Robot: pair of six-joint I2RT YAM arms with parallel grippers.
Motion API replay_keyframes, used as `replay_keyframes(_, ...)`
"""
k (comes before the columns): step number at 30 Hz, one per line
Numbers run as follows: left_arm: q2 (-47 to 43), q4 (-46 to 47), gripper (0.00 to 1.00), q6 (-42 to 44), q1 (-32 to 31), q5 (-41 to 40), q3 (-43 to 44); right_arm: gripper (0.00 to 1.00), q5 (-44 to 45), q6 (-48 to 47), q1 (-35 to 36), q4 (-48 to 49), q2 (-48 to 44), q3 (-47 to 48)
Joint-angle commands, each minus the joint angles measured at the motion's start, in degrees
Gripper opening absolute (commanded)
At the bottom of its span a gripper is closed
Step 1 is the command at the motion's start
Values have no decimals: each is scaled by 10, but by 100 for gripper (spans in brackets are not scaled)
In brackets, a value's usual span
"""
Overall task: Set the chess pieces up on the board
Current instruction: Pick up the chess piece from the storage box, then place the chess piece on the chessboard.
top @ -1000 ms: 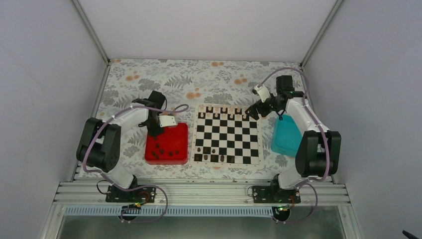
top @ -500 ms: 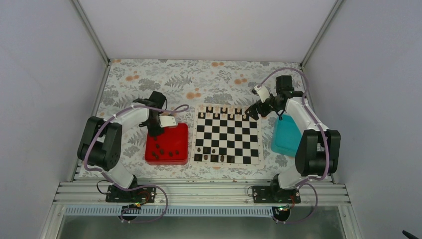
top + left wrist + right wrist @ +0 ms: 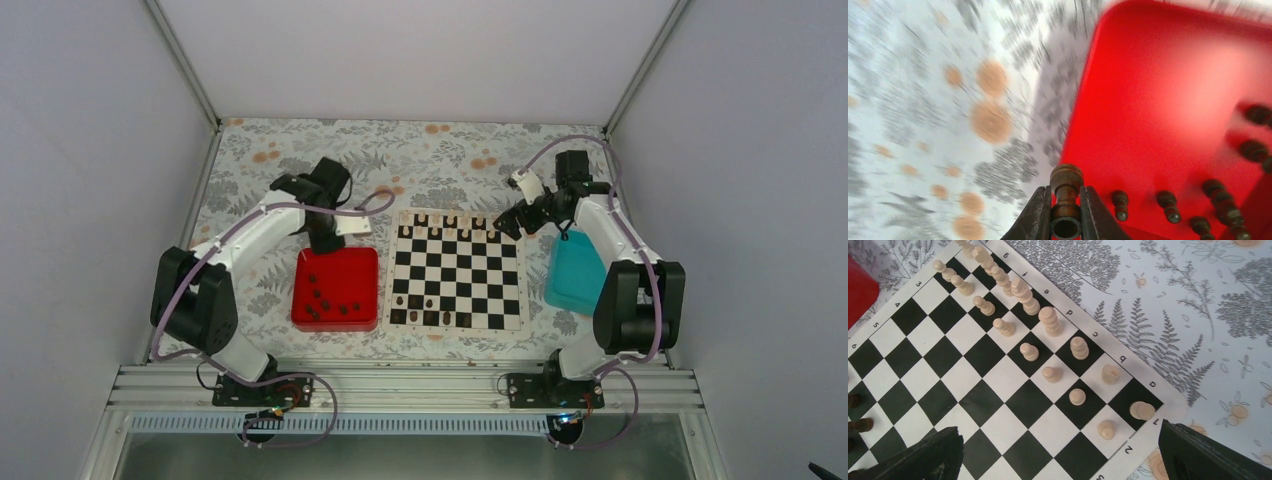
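Note:
My left gripper [image 3: 323, 241] hangs over the far left edge of the red tray [image 3: 357, 266]. In the left wrist view this gripper [image 3: 1066, 191] is shut on a dark brown chess piece [image 3: 1066, 179], gripped at its neck and lifted off the red tray [image 3: 1158, 100]. Several loose dark chess pieces [image 3: 326, 297] lie in that tray, some of them blurred in the wrist view [image 3: 1168, 205]. The board [image 3: 458, 326] has several dark pieces [image 3: 430, 301] on its near rows. Over the board's far right corner [image 3: 1175, 402] my right gripper [image 3: 1058, 452] stands wide open and holds nothing [image 3: 506, 226].
Pale pieces [image 3: 1049, 320] fill the board's two far rows [image 3: 450, 221]. A teal tray [image 3: 577, 275] lies right of the board, under the right arm. A floral cloth [image 3: 300, 160] covers the table, and white walls enclose it.
My left gripper closed on a dark piece in the red tray, then rose with it toward the tray's far edge. The right arm has not moved.

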Motion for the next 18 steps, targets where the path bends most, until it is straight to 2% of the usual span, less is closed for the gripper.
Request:
replay_keyframes(1,-20,-79,7,-32,-67,15,112,100,-1,-1,-27,1,-29,26)
replay_keyframes(9,107,-114,8,-59,-242,-3,308,100,-18,-17,-157,-26,-54,55)
replay_keyframes(13,197,-107,8,-50,-302,-15,412,100,-42,-39,-218,-39,-70,49)
replay_keyframes(18,313,-132,8,-35,-359,4,556,100,-63,-65,-245,-49,-96,22)
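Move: The left hand already holds a dark chess piece over the red box's far rim. The board's middle lies about 28 cm to its right, 4 cm back and 9 cm below. The near row of dark pieces is some 22 cm right and 16 cm back; the white pieces are about 28 cm right and 7 cm ahead; the red box's middle is 9 cm back and 1 cm right. From the empty right hand, the board's middle is about 11 cm left and 6 cm back. Keeping its pinch on the dark piece, the left hand sweeps fast some 27 cm to the right, from the red box out over the board. It climbs about 10 cm early on, then starts sinking near the end, and turns nearly 30 degrees clockwise. The open right hand clears out of its way, about 15 cm right and 6 cm up, also turning clockwise. ##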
